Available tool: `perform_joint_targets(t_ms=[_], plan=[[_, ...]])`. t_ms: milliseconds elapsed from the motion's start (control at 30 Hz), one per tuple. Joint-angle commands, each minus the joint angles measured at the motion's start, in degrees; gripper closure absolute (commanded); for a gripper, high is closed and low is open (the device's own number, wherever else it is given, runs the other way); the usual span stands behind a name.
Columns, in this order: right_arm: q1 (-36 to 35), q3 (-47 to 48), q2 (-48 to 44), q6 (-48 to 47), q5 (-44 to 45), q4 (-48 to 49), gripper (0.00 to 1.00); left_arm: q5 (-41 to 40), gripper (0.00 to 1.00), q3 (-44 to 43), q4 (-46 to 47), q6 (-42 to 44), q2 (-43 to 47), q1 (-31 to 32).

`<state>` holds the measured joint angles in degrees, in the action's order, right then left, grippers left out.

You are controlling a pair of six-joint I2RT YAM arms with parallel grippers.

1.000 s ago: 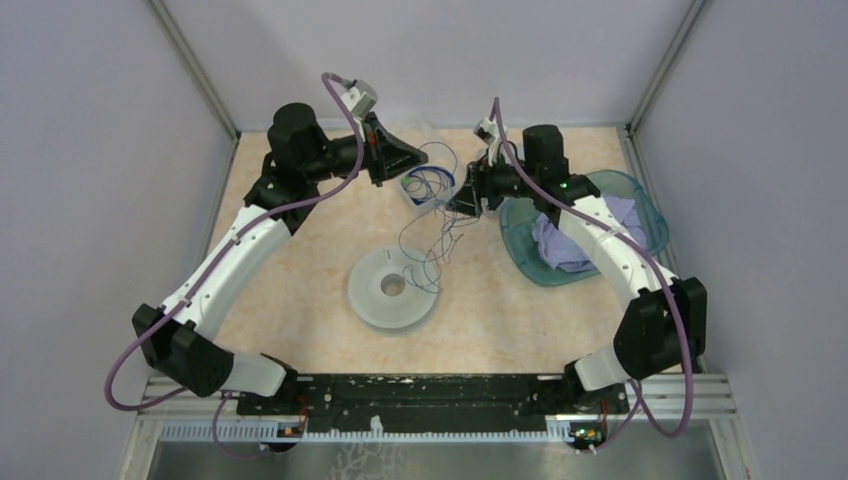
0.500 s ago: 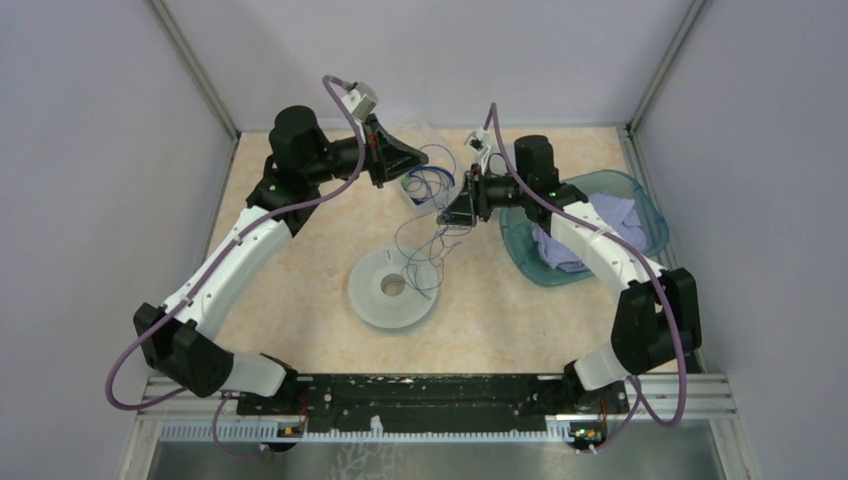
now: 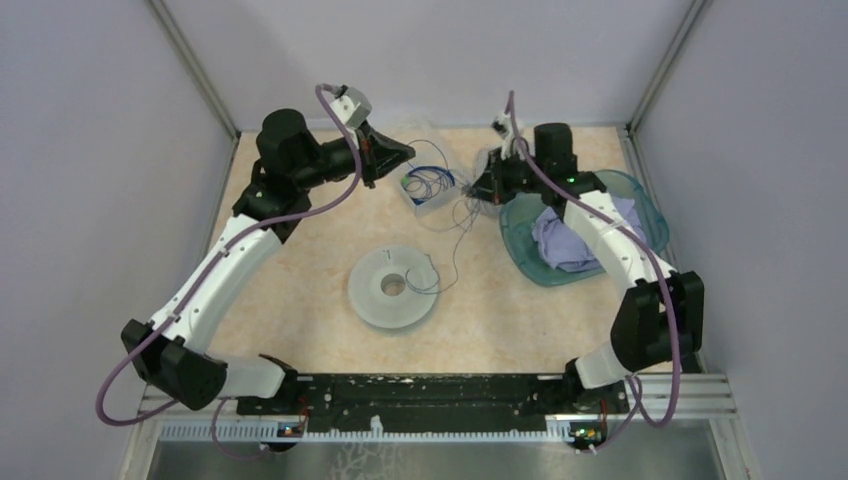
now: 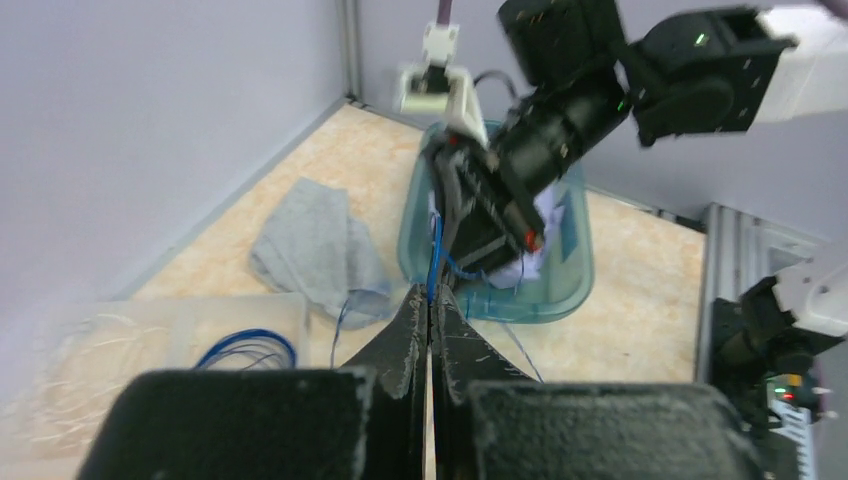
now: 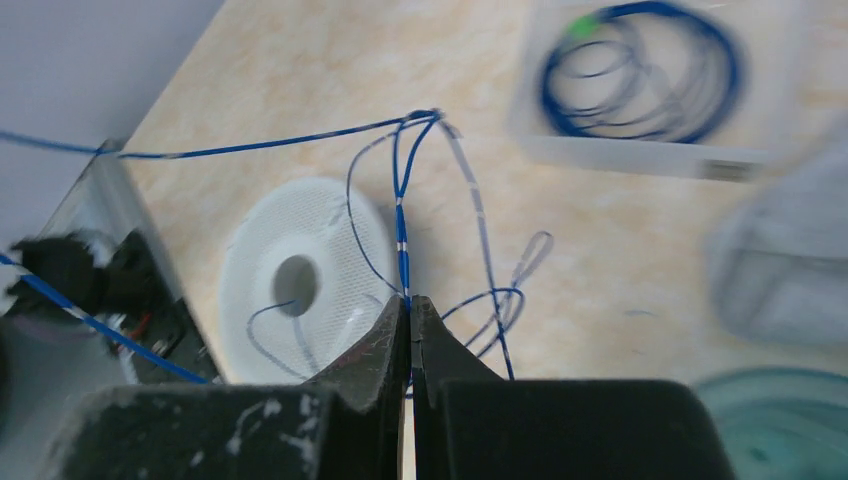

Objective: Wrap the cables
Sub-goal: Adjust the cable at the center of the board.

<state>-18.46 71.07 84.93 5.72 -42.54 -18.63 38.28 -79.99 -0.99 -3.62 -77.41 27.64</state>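
The cable is a very thin dark wire that looks blue close up. It hangs in loops over the pale grey spool, and one end curls on the spool's face by its hole. My left gripper is shut on the cable at its fingertips, and the strand curves slackly across to the right gripper. My right gripper is shut on the same cable well behind and to the right of the spool, jaws pressed together.
A white tray between the grippers holds a coil of bright blue wire with a green end. A teal basin with a pale cloth sits under the right arm. A grey cloth lies by the back wall.
My right gripper has shut on the cable and drawn back toward the far right. The left arm has shifted left and back. The cable's loops have been lifted and stretched.
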Motion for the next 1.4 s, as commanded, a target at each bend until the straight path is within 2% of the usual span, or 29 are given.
perform_joint_targets(t_ms=[0,133,300,467,600,667,833,900,1000,1133,1233,1367], plan=[[8.8,7.3,-1.7,-3.0,10.2,-3.5,1.0,-8.9,1.0,-0.6,-4.4,9.7,4.3,-1.4],[15.1,10.7,-2.6,-5.0,13.2,-5.3,1.0,-20.8,1.0,-1.9,-7.4,17.7,6.4,-2.4],[17.3,12.1,-5.1,-7.0,15.8,-4.5,1.0,-34.8,1.0,-2.4,-7.3,25.7,7.2,-2.5],[17.3,11.8,-7.5,-7.3,16.7,-2.4,1.0,-41.0,1.0,-2.7,-8.7,32.3,6.8,-2.6],[17.4,14.5,-7.5,-8.1,25.5,-4.1,1.0,-47.1,1.0,-1.2,-11.7,40.6,5.9,-2.6],[17.4,15.0,-8.2,-8.6,26.8,-3.7,1.0,-49.0,1.0,0.6,-14.9,45.6,5.4,-2.7],[17.3,14.2,-11.2,-8.6,11.7,0.1,1.0,-46.7,1.0,2.9,-26.5,51.3,2.1,-4.2],[17.3,15.0,-11.6,-6.1,9.6,0.8,1.0,-45.0,1.0,2.9,-30.5,52.5,0.7,-4.7],[17.4,17.9,-11.5,-6.1,15.1,-0.9,1.0,-44.9,1.0,2.9,-34.1,54.0,-0.7,-6.3],[17.3,24.0,-9.7,-9.7,23.4,-6.3,1.0,-42.5,1.0,3.6,-33.9,56.2,-1.1,-11.8],[17.4,26.5,-9.4,-10.8,25.8,-8.1,1.0,-41.7,1.0,5.2,-31.5,58.1,-1.4,-16.4],[17.4,29.4,-8.9,-10.3,24.0,-9.7,1.0,-40.5,1.0,6.6,-31.0,59.8,-3.0,-19.6]])
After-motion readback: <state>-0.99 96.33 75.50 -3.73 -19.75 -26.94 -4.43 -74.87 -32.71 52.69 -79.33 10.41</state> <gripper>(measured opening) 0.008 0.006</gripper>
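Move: Both grippers already hold the blue cable. The bare far-left table lies about 16 cm ahead and 27 cm left of the left hand. The cable box is some 18 cm ahead and 5 cm right of that hand, the spool 6 cm back and 3 cm left, all nearly 40 cm below. From the right hand, the green basket is about 6 cm ahead and 29 cm right, the grey cloth 18 cm ahead and 12 cm right, both some 20 cm below. Keep both grippers shut on the cable and draw them apart. Carry the left hand some 26 cm left and a little forward, dipping about 16 cm after a slight rise, rolling its fingers down towards the bare far-left table. Sweep the right hand quickly right and forward, then raise it over the basket's left part, about 21 cm in all, tipping its fingers up. ##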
